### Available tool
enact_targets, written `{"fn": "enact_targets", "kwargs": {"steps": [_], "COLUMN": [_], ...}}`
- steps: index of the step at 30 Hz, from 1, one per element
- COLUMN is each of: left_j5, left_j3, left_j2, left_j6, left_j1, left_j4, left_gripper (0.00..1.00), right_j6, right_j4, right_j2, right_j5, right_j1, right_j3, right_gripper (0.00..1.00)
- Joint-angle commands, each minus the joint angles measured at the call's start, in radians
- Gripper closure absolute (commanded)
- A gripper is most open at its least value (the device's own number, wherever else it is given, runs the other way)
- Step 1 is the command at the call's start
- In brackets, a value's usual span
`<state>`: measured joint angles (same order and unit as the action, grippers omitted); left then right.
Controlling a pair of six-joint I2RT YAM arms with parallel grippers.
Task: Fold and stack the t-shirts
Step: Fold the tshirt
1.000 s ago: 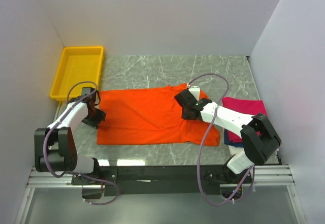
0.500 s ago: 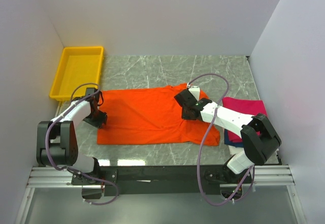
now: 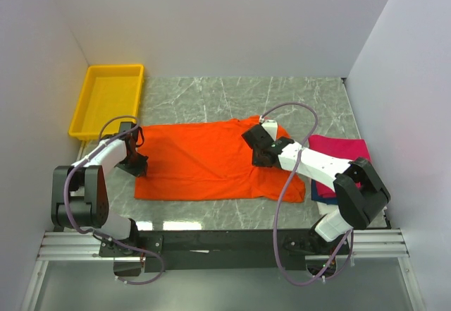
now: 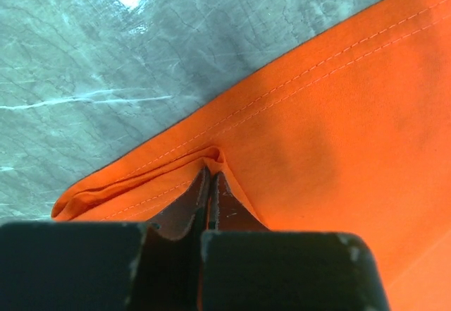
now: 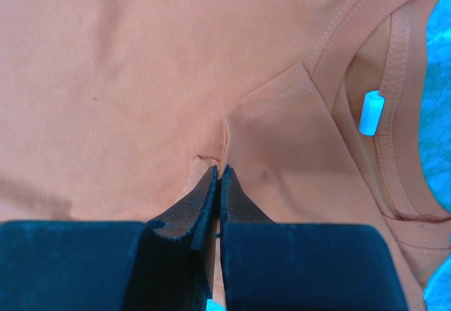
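An orange t-shirt [image 3: 204, 161] lies spread flat on the marble table, its collar end to the right. My left gripper [image 3: 138, 164] sits at the shirt's left hem edge and is shut on a pinch of the orange cloth [image 4: 317, 113], which bunches up at its fingertips [image 4: 211, 173]. At the shirt's right part, close to the collar, my right gripper [image 3: 259, 157] is shut on a fold of that cloth [image 5: 127, 78]; the ribbed collar [image 5: 352, 36] shows just beyond its tips [image 5: 220, 171]. Folded magenta [image 3: 342, 147] and navy [image 3: 317, 192] t-shirts lie stacked at the right, partly under the right arm.
A yellow tray [image 3: 107, 99] stands at the back left corner, just behind the left arm. White walls close in the table on the left, back and right. Bare marble [image 3: 232, 96] stretches behind the orange shirt.
My left gripper has moved slightly down onto the shirt's left edge and closed onto the hem. The right arm and shirt have stayed put.
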<state>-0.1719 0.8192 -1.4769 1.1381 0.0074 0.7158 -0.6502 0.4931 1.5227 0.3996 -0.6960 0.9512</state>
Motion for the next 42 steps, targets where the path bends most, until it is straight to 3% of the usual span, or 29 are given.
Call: {"fn": "enact_targets", "kwargs": {"steps": [1, 18, 36, 38, 40, 41, 42], "left_j5": [0.002, 0.011, 0.017, 0.015, 0.022, 0.025, 0.028], "left_j3": [0.008, 0.012, 0.031, 0.031, 0.026, 0.026, 0.023], "left_j2": [0.027, 0.115, 0.046, 0.037, 0.018, 0.014, 0.006], "left_j6": [-0.015, -0.064, -0.093, -0.098, -0.11, -0.113, -0.123], "left_j1": [-0.003, 0.059, 0.097, 0.097, 0.097, 0.098, 0.098], "left_j4": [0.016, 0.062, 0.004, -0.012, -0.042, -0.053, -0.065], "left_gripper": [0.99, 0.99, 0.99, 0.99, 0.99, 0.96, 0.92], "right_j6": [-0.012, -0.029, 0.012, 0.02, 0.034, 0.038, 0.047], "right_j4": [-0.021, -0.025, -0.082, -0.091, -0.099, -0.097, -0.096], "right_j2": [-0.032, -0.087, 0.017, 0.042, 0.057, 0.06, 0.059], "right_j5": [0.03, 0.099, 0.107, 0.104, 0.105, 0.097, 0.091], "right_j1": [0.001, 0.016, 0.032, 0.035, 0.047, 0.053, 0.059], "right_j3": [-0.006, -0.002, 0.02, 0.023, 0.03, 0.034, 0.035], "right_gripper": [1.0, 1.0, 1.0, 0.95, 0.82, 0.74, 0.57]}}
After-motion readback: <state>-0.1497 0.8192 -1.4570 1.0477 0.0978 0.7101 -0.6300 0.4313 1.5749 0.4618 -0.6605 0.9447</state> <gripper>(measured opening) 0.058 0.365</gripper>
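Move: Both hands hold the orange t-shirt, the left at its stitched left edge and the right on cloth right beneath its fingertips. The yellow bin's middle lies about 22 cm ahead of the left hand and 12 cm to its left. From the right hand, the collar is about 8 cm to the right and 4 cm ahead, and the folded stack some 25 cm to the right and 2 cm back. Both hands lift the cloth, spread it outward about 2 cm, the right also forward, then lower; right fingers open. ##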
